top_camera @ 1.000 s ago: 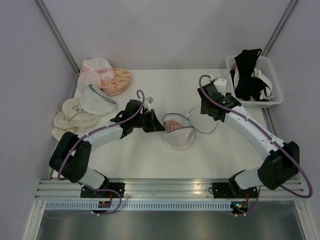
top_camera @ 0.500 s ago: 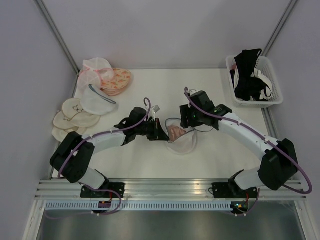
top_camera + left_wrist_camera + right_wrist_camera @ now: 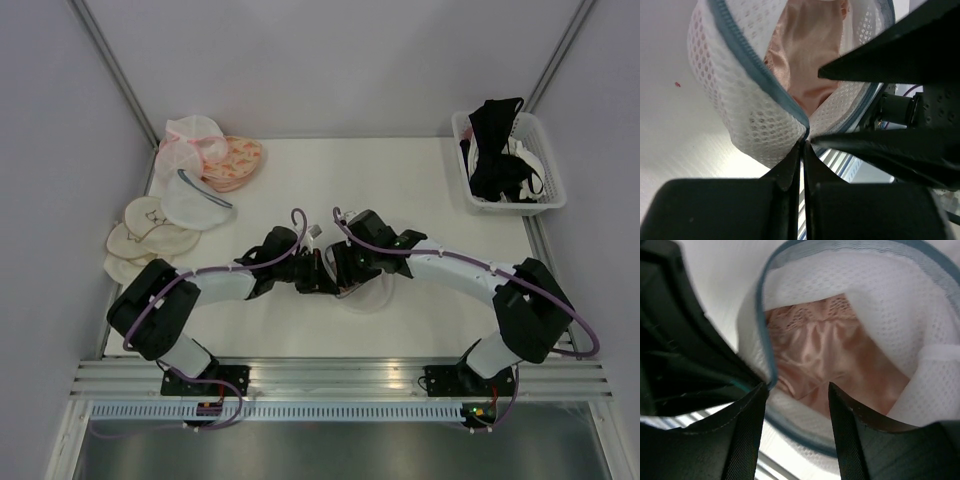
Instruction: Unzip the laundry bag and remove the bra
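Observation:
The laundry bag [image 3: 372, 293] lies unzipped at the table's middle, white mesh [image 3: 735, 85] with a grey-blue zipper rim. Inside it lies the dusty pink bra [image 3: 825, 355], which also shows in the left wrist view [image 3: 810, 55]. My left gripper [image 3: 322, 275] is shut on the zipper rim at the bag's left edge [image 3: 804, 142]. From the right, my right gripper [image 3: 346, 272] reaches into the bag's mouth. It is open [image 3: 796, 390]: one finger sits by the rim next to the left gripper, the other over the pink fabric.
A white basket [image 3: 545, 190] with black bras stands at the back right. At the back left lie a pink mesh pouch [image 3: 192, 140], an orange patterned bra [image 3: 238, 160], another white mesh bag [image 3: 195, 202] and cream padded cups [image 3: 140, 238].
My right arm has swung left and down from behind the bag to its mouth, its jaws narrowing. The left gripper has shifted towards the front, still holding the rim.

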You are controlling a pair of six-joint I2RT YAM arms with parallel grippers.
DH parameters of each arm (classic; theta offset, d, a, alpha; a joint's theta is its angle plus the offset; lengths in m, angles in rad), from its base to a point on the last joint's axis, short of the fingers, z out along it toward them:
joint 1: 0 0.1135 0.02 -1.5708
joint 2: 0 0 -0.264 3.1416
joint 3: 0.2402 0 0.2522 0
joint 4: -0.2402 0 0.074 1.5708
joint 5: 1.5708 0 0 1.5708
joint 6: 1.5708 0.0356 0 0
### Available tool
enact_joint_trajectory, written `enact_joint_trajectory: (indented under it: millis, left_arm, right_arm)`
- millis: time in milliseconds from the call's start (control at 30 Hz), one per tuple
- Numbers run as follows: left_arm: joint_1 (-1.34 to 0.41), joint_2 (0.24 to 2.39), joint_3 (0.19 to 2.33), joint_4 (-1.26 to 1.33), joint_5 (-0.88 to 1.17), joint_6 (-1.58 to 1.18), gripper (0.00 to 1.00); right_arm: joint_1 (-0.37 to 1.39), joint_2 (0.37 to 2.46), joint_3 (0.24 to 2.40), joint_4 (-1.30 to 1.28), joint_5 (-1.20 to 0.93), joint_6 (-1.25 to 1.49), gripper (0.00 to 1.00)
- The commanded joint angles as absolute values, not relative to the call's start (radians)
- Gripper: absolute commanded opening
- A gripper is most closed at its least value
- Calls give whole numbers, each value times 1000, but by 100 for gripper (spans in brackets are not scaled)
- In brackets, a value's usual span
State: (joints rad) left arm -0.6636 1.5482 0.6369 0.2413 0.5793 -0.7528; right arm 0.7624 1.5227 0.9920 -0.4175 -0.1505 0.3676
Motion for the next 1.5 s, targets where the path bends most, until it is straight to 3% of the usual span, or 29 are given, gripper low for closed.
enact_joint_trajectory:
  millis: [0, 133, 333, 433, 633, 667, 700, 733, 867, 1200, 1467]
  left_arm:
    - [-670, 1540, 617, 288, 572, -781, 2]
    - [-670, 1523, 601, 284, 563, -782, 2]
    - [-670, 1508, 561, 302, 557, -795, 2]
    - [-670, 1514, 546, 322, 561, -807, 2]
    - [-670, 1514, 545, 336, 565, -815, 2]
    - [-670, 1514, 545, 336, 563, -815, 2]
    - [-670, 1516, 548, 334, 561, -812, 2]
    - [-670, 1517, 549, 331, 561, -811, 2]
    - [-670, 1528, 548, 331, 555, -810, 2]
    - [-670, 1548, 554, 319, 532, -810, 2]
    - [-666, 1540, 568, 285, 517, -796, 2]
  right_arm:
    - [770, 1580, 1028, -394, -39, 396, 58]
    - [769, 1632, 1040, -413, 107, 416, 56]
    - [770, 1660, 1045, -391, 146, 423, 49]
    - [770, 1696, 1037, -367, 121, 423, 34]
    - [770, 1733, 1006, -336, 95, 426, 23]
    - [769, 1733, 1003, -334, 92, 426, 17]
    - [769, 1729, 1000, -336, 92, 425, 4]
    - [769, 1726, 997, -339, 91, 422, 0]
    - [770, 1678, 1000, -353, 48, 405, 1]
    - [769, 1434, 982, -221, -415, 414, 0]
    - [700, 1299, 899, 31, -642, 549, 0]
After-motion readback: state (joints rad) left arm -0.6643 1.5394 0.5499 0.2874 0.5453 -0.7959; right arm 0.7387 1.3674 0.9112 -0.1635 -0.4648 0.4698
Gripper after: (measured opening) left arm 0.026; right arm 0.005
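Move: The bra lies in the open laundry bag, some 4 cm ahead of the right gripper, 1 cm to its right and 5 cm below. The bag's middle is about 5 cm to the right gripper's right, 1 cm ahead and 5 cm below. The rim corner that the left gripper pinches sits about 3 cm left of the right gripper, 2 cm back and 2 cm lower. From the left gripper, the bra is roughly 4 cm ahead, 4 cm right and 3 cm below. Dip the half-open right gripper about 6 cm down and some 4 cm forward into the bag's mouth at the bra, drifting slightly right, and shut it fully there. Then bring it up and out about 13 cm, drawing left and back, while the fingers tip some 35 degrees flatter to point left. Keep the left gripper's pinch on the rim, easing it about 2 cm down. ##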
